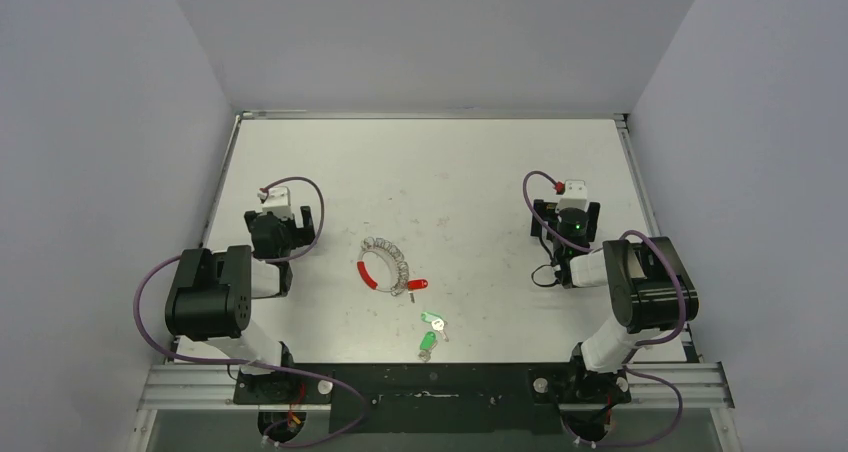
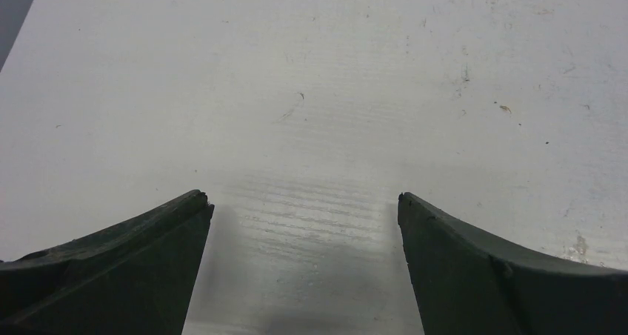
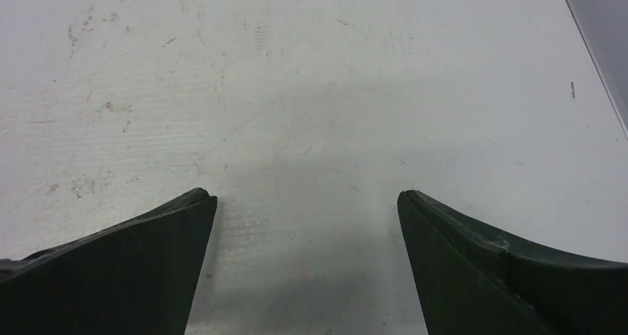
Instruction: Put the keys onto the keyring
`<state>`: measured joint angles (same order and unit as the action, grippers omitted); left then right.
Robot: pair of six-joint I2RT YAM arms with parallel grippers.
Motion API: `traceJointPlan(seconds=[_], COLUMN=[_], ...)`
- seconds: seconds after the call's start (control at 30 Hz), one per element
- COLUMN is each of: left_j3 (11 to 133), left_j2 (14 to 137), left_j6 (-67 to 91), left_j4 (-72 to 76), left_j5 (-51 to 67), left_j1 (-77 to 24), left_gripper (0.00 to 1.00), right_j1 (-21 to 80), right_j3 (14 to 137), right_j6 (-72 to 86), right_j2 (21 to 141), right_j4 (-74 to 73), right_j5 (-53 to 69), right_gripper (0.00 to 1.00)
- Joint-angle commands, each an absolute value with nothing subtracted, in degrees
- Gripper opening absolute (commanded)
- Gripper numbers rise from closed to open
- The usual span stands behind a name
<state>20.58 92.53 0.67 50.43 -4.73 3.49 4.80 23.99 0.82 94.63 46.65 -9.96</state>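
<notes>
The keyring (image 1: 386,264), a silvery beaded loop with a red sleeve on its left arc and a red end at lower right, lies flat at the table's middle. Two keys with green heads lie just in front of it: one (image 1: 435,321) nearer the ring, the other (image 1: 427,344) closer to the front edge. My left gripper (image 1: 277,204) rests far left of the ring, open and empty, its fingers (image 2: 148,253) wide apart over bare table. My right gripper (image 1: 572,194) sits far right, also open and empty, fingers (image 3: 474,253) spread. Neither wrist view shows the ring or keys.
White table (image 1: 450,162) with scuff marks, enclosed by grey walls on the left, right and back. A black mounting rail (image 1: 430,384) runs along the near edge between the arm bases. Purple cables loop off both arms.
</notes>
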Motion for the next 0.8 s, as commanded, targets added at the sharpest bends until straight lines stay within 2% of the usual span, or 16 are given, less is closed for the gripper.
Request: traceJointPlan(seconds=[0.0, 0.17, 0.23, 0.3, 0.33, 0.43, 0.5, 0.53, 0.67, 0.77], left_j3=[20.8, 20.8, 22.4, 27.9, 32.8, 46.6, 52.4, 52.9, 49.0, 43.2], left_j2=[92.3, 92.2, 90.9, 85.0, 82.1, 79.1, 78.7, 78.1, 72.5, 68.0], left_j6=[0.6, 0.5, 0.3, -0.7, 2.5, 16.6, 23.3, 24.7, 28.3, 35.4], left_j4=[54.8, 54.8, 50.9, 35.1, 23.5, -3.3, -14.8, -16.3, -15.7, -15.6], left_j5=[-5.4, -5.4, -6.2, -9.2, -12.3, -13.7, -13.2, -13.9, -12.4, -11.2], left_j1=[3.3, 3.3, 2.9, 0.7, -1.8, -3.0, -3.0, -3.2, -2.6, -0.8], left_gripper=[0.97, 0.97, 0.97, 0.97, 0.97, 0.97, 0.97, 0.97, 0.97, 0.97], right_j1=[5.2, 5.2, 6.1, 7.0, 6.9, 6.0, 5.6, 5.6, 5.4, 5.3], right_j3=[24.1, 23.7, 25.8, 32.1, 33.8, 34.1, 34.2, 34.3, 36.8, 37.6], right_j6=[1.4, 1.4, 0.7, 4.4, 8.0, 13.5, 12.6, 13.1, 28.0, 28.7], right_j2=[93.1, 92.4, 87.9, 81.6, 78.7, 69.9, 64.2, 61.8, 54.1, 52.8], right_j4=[49.9, 50.5, 41.9, 25.9, 22.8, 20.4, 18.7, 17.3, 1.5, -4.9], right_j5=[-11.3, -10.8, -10.7, -13.7, -14.2, -7.8, -2.2, -1.1, -13.8, -9.1], right_gripper=[1.00, 1.00, 1.00, 1.00, 1.00, 1.00, 1.00, 1.00, 1.00, 1.00])
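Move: The keyring lies roughly 18 cm right of the left hand and 10 cm back, a couple of centimetres below it. The red-tagged key is about 24 cm right and 13 cm back of that hand. From the right hand, the keyring is about 31 cm left and 10 back, the red-tagged key 25 left and 14 back, and the upper green-tagged key 22 left and 21 back, all slightly below. Above the table where the keyring and keys lie, both empty hands leave their low rest, fingers staying wide open. The left rises about 14 cm, shifting some 4 cm right, its left side rolling down; the right climbs about 20 cm and then eases slightly back, its left side rolling up some 20 degrees while its fingertips tip upward. ##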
